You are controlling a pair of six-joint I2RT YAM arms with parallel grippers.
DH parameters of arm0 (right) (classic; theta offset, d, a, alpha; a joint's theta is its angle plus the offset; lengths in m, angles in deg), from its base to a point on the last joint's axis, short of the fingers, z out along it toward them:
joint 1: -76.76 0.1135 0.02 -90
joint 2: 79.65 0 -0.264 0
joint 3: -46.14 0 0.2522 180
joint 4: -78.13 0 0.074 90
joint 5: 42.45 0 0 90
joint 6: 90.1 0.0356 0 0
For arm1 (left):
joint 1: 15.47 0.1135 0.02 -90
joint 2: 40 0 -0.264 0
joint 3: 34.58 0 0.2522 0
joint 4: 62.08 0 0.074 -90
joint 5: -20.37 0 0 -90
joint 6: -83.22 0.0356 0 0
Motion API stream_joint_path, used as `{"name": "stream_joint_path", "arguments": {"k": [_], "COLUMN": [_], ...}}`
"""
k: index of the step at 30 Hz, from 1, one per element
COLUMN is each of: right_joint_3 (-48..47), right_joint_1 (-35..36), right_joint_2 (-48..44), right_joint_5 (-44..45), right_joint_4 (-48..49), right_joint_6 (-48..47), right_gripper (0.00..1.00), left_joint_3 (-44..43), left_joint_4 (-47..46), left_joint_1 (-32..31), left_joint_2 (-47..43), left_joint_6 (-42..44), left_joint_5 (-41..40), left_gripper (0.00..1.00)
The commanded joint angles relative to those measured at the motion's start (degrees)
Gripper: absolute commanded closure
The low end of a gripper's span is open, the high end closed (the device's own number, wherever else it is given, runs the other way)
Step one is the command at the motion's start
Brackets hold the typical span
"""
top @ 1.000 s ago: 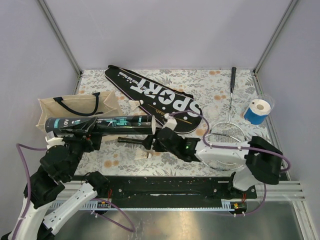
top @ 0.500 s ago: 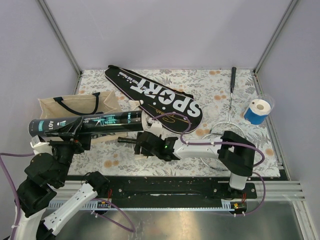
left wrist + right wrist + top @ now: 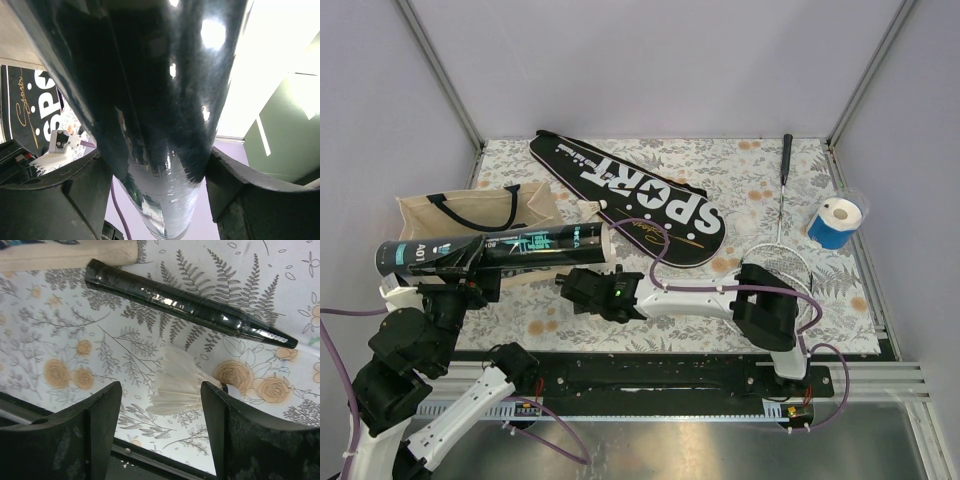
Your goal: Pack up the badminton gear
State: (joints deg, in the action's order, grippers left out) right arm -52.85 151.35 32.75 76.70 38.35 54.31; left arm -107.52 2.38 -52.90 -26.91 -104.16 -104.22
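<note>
My left gripper (image 3: 465, 268) is shut on the long black tube with teal print (image 3: 540, 240) and holds it level above the mat's left side. In the left wrist view the tube (image 3: 160, 100) fills the gap of the left gripper (image 3: 160, 167). My right gripper (image 3: 575, 285) is open, low over the mat below the tube. In the right wrist view a white shuttlecock (image 3: 180, 385) lies between the fingers of the right gripper (image 3: 159, 392), with a black tapered handle (image 3: 185, 302) beyond it. A second shuttlecock (image 3: 588, 207) lies by the black "SPORT" cover (image 3: 640, 190). The silver-framed racket (image 3: 775, 265) lies at the right.
A beige tote bag with black handles (image 3: 470, 210) lies at the left, behind the tube. A blue and white roll (image 3: 837, 222) stands at the right edge. The black base rail (image 3: 650, 370) runs along the near edge. Walls close in the back and sides.
My right arm has swung left across the mat, carrying its open gripper over the shuttlecock. My left gripper has moved the tube to the left.
</note>
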Motion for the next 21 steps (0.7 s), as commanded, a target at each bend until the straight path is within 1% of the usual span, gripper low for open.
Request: {"name": "stream_joint_path", "arguments": {"k": [1,7,10,13,18,21], "right_joint_3": [-3.2,-5.5,-4.3,-1.5,5.9,10.1], "right_joint_1": [1.1,1.2,1.3,1.4,2.3,2.6], "right_joint_2": [1.3,4.0,2.7,-0.5,-8.3,-11.8], "right_joint_5": [4.9,5.6,5.9,6.1,6.9,7.2], "right_joint_4": [-6.0,-9.0,-9.6,-9.9,-9.8,-9.9], "right_joint_6": [-2.3,-3.2,-3.4,-3.4,-2.8,-2.0], "right_gripper": [0.28,0.30,0.34,0.37,0.46,0.49], "left_joint_3": [-0.9,-0.2,-0.1,0.2,0.6,0.5], "left_joint_4": [-3.8,-3.8,-3.9,-3.8,-3.9,-3.9], "left_joint_1": [0.0,-0.1,0.0,-0.1,0.0,-0.1], "left_joint_2": [-0.7,-0.6,-0.4,-0.5,-0.6,-0.5], "left_joint_6": [-1.0,-1.8,-1.9,-1.8,-2.1,-2.1], "left_joint_5": [-0.7,0.0,0.1,-0.3,-0.3,-0.3], "left_gripper": [0.77,0.77,0.77,0.77,0.77,0.77]}}
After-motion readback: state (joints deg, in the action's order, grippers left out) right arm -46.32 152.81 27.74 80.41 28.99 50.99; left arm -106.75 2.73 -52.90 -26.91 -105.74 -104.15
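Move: The shuttlecock near the front edge is just under my right hand, some 3 cm to its right, about 1 cm back and 4 cm below. The black racket handle crosses about 6 cm ahead of that hand and level with it sideways, on the table; another shuttlecock lies some 27 cm ahead and 1 cm left. From my left hand, the near shuttlecock is roughly 25 cm right, 3 cm ahead and 33 cm down. With my right hand I sink about 2.5 cm around the near shuttlecock while easing right, then sweep faster to the right, some 6.5 cm in all, drawing slightly back and starting to rise. My wrist rolls about 13 degrees, left side down, as the open fingers close partway around the feathers, the left finger against the skirt. My left hand keeps holding the tube still. ##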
